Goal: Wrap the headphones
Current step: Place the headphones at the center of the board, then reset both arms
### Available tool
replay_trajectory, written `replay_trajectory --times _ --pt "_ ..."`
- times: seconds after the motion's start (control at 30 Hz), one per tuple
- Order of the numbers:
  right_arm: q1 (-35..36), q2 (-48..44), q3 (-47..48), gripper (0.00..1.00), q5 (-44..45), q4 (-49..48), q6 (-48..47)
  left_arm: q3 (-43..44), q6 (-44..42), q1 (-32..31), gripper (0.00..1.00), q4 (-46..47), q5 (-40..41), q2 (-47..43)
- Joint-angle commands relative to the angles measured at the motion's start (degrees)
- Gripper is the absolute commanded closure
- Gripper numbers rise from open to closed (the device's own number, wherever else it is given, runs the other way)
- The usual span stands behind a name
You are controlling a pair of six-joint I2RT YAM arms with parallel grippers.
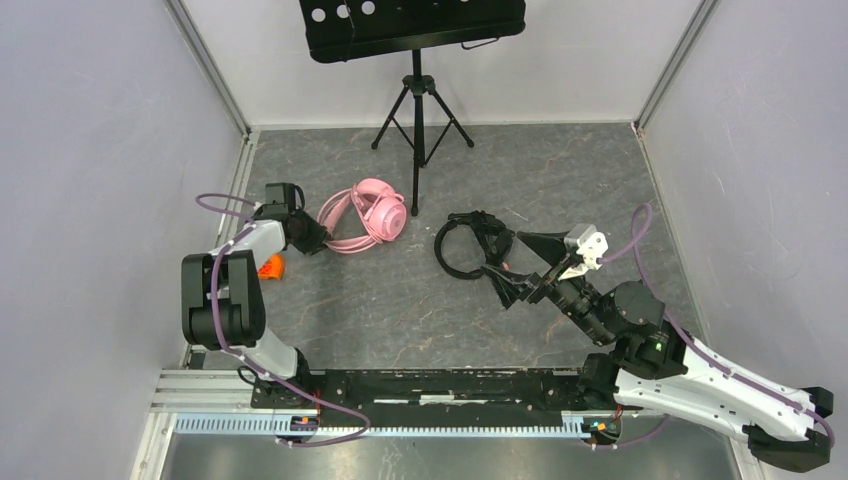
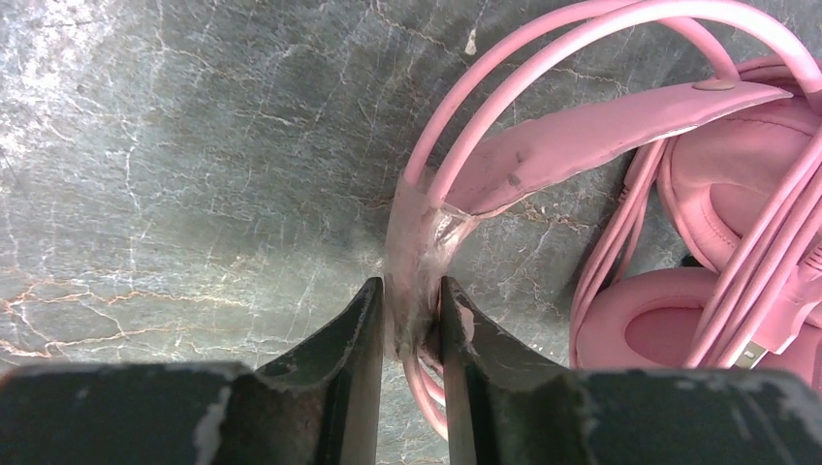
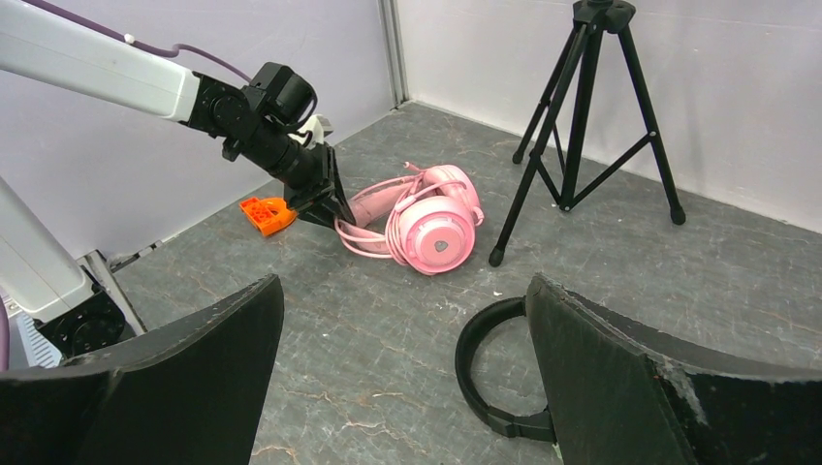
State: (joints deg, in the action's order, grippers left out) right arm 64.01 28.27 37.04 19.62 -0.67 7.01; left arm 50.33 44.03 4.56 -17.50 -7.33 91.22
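Note:
The pink headphones point(image 1: 370, 212) lie at the left of the grey floor, with their pink cable looped over the cups point(image 3: 431, 228). My left gripper point(image 1: 322, 240) is at their left end. In the left wrist view its jaws point(image 2: 412, 300) stand a narrow gap apart around the cable loops and the headband point(image 2: 601, 136), wrapped together in clear tape; a dark slit shows beside the right jaw. The black headphones point(image 1: 470, 245) lie in the middle. My right gripper point(image 1: 515, 265) hovers just near of them, wide open and empty point(image 3: 405, 286), with the black headband point(image 3: 485, 358) by its right finger.
A black tripod music stand point(image 1: 418, 110) is at the back, one foot close to the pink cups point(image 3: 496, 257). A small orange block point(image 1: 271, 266) lies by the left arm. Grey walls close in on both sides.

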Motion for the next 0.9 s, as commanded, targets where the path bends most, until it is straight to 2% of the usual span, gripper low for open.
replay_trajectory --times 0.0,0.27,0.37,0.5,0.53,0.57,0.87 --pt "0.0 -0.4 1.5 0.02 0.7 -0.3 -0.7 2.9 -2.7 0.7 0.65 -0.3 1.3 -1.0" --pt "0.0 -0.5 0.9 0.02 0.1 0.5 0.2 5.7 -3.7 1.5 0.49 -6.6 0.9 -8.8" --pt "0.0 -0.4 0.6 0.02 0.4 4.1 0.8 8.0 -4.8 1.6 0.39 -9.3 -0.2 -14.0" --pt "0.0 0.1 1.4 0.02 3.4 9.6 0.5 12.1 -8.8 1.5 0.29 -12.3 -6.6 -21.5" --pt "0.0 0.4 2.3 0.02 4.6 11.6 0.5 12.8 -9.5 1.5 0.22 -12.6 -8.4 -23.8" --pt "0.0 0.7 3.1 0.02 5.9 13.7 0.6 13.5 -10.3 1.5 0.02 -13.0 -10.3 -25.5" --pt "0.0 -3.1 8.7 0.02 14.2 25.7 4.9 16.0 -13.7 0.8 0.0 -13.9 -32.4 -39.1"
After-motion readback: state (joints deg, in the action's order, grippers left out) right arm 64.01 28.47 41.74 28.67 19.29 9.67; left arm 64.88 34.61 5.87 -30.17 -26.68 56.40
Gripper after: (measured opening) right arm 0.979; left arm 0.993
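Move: The left fingers stand part-open around the near-left end of the pink headphones' headband; the headphones' middle is about 5 cm farther out and 9 cm to the right, roughly level. From this hand, the orange clip lies about 6 cm back and 14 cm left, the stand's near foot about 6 cm ahead and 21 cm right. From the raised right hand, the pink headphones' middle lies some 24 cm ahead, 28 cm left and 30 cm down. Almost straight up, slowly at first while the fingers widen from about a third open, the left hand comes free of the pink headband and speeds away some 28 cm; late on it draws back and right about 5 cm, fingers wide open, swinging up some 40 degrees towards level and turning clockwise. The right hand, still open, dips about 5 cm, drifts slightly right and tips down. ##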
